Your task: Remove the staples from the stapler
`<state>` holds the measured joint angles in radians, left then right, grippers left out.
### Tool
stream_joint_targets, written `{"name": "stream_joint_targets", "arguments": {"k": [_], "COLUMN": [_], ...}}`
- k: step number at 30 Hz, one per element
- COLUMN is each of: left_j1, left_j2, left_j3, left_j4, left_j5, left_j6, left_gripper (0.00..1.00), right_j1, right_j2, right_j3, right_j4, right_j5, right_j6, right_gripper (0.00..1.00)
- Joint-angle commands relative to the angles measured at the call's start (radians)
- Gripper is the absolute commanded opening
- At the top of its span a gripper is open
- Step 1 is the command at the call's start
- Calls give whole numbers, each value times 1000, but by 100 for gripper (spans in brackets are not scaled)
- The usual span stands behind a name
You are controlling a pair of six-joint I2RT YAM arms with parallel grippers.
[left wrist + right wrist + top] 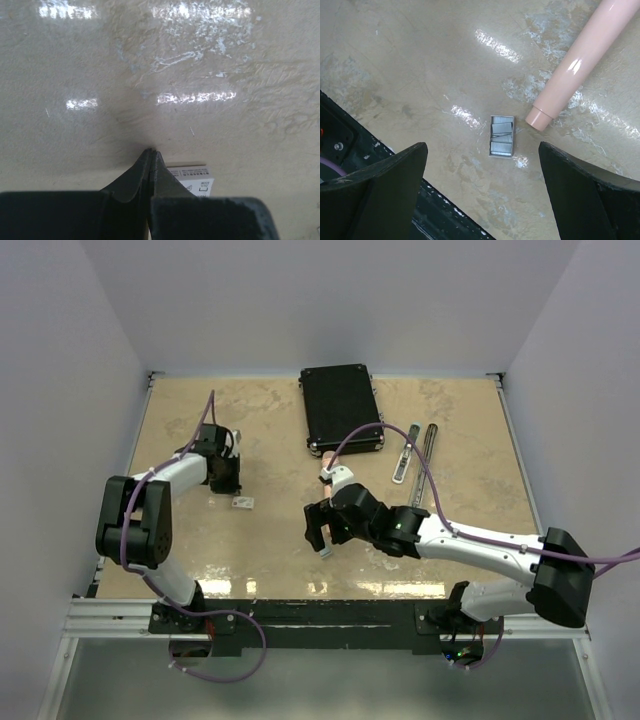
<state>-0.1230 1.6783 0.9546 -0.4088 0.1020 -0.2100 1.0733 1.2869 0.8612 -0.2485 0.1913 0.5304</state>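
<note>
The staples (501, 136) are short grey strips lying in a tiny open grey tray on the table. They sit between and just ahead of my right gripper's (482, 147) wide-open, empty fingers. In the top view the tray (326, 551) lies just under that gripper (322, 538). The stapler (405, 452), slim and pale, lies just to the right of the black case, next to a dark narrow strip (428, 455). My left gripper (151, 150) is shut on nothing, tips close over the table. It stands at the left in the top view (230, 488).
A pink stick (575, 60) lies with its end just right of the staple tray and also shows in the top view (328, 475). A small white printed card (195, 179) lies by the left fingers. A black case (340, 408) sits at the back. The table's dark front rail (350, 140) is close.
</note>
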Motion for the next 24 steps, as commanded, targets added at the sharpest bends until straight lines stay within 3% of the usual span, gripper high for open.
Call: {"name": "stream_joint_targets", "arguments": {"k": [1,14,24], "left_j1": [-3,-7,-131], "left_j2": [-25,-175,-328], "left_j3": [-23,-114,-260], "left_j4": [-31,-71,-21], "left_j5": [-45,28,31], "left_j6": [-25,-173,-327], "left_gripper": [0,0,0], "right_j1": [-1,-3,-13], "right_j2": [-38,-109,-149], "right_j3": [2,-8,-13], "right_j4": [9,-23,-48], "right_j5": [8,51,85], "right_j6": [-17,-30,-29], "right_gripper": [98,99,98]}}
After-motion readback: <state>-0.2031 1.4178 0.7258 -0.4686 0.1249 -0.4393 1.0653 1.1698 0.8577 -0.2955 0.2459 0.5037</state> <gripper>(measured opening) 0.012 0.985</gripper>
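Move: The staple box lies right at the shut left fingertips, its middle about 2 cm back and 1 cm to the right, at about tip height. From that hand the open staple tray is some 15 cm back and 20 cm to the right, and the pink torch's middle about level with it and 22 cm right. From the raised right hand the box lies about 12 cm ahead, 20 cm left and 12 cm below. Draw the shut left gripper back towards the base about 8 cm, low over the table, then veer a few centimetres right towards the tray. Push the left end of the staple box along with the fingertips so it swings round. Meanwhile lift the open, empty right gripper some 3 cm and ease it 2 cm right, clear above the tray. ##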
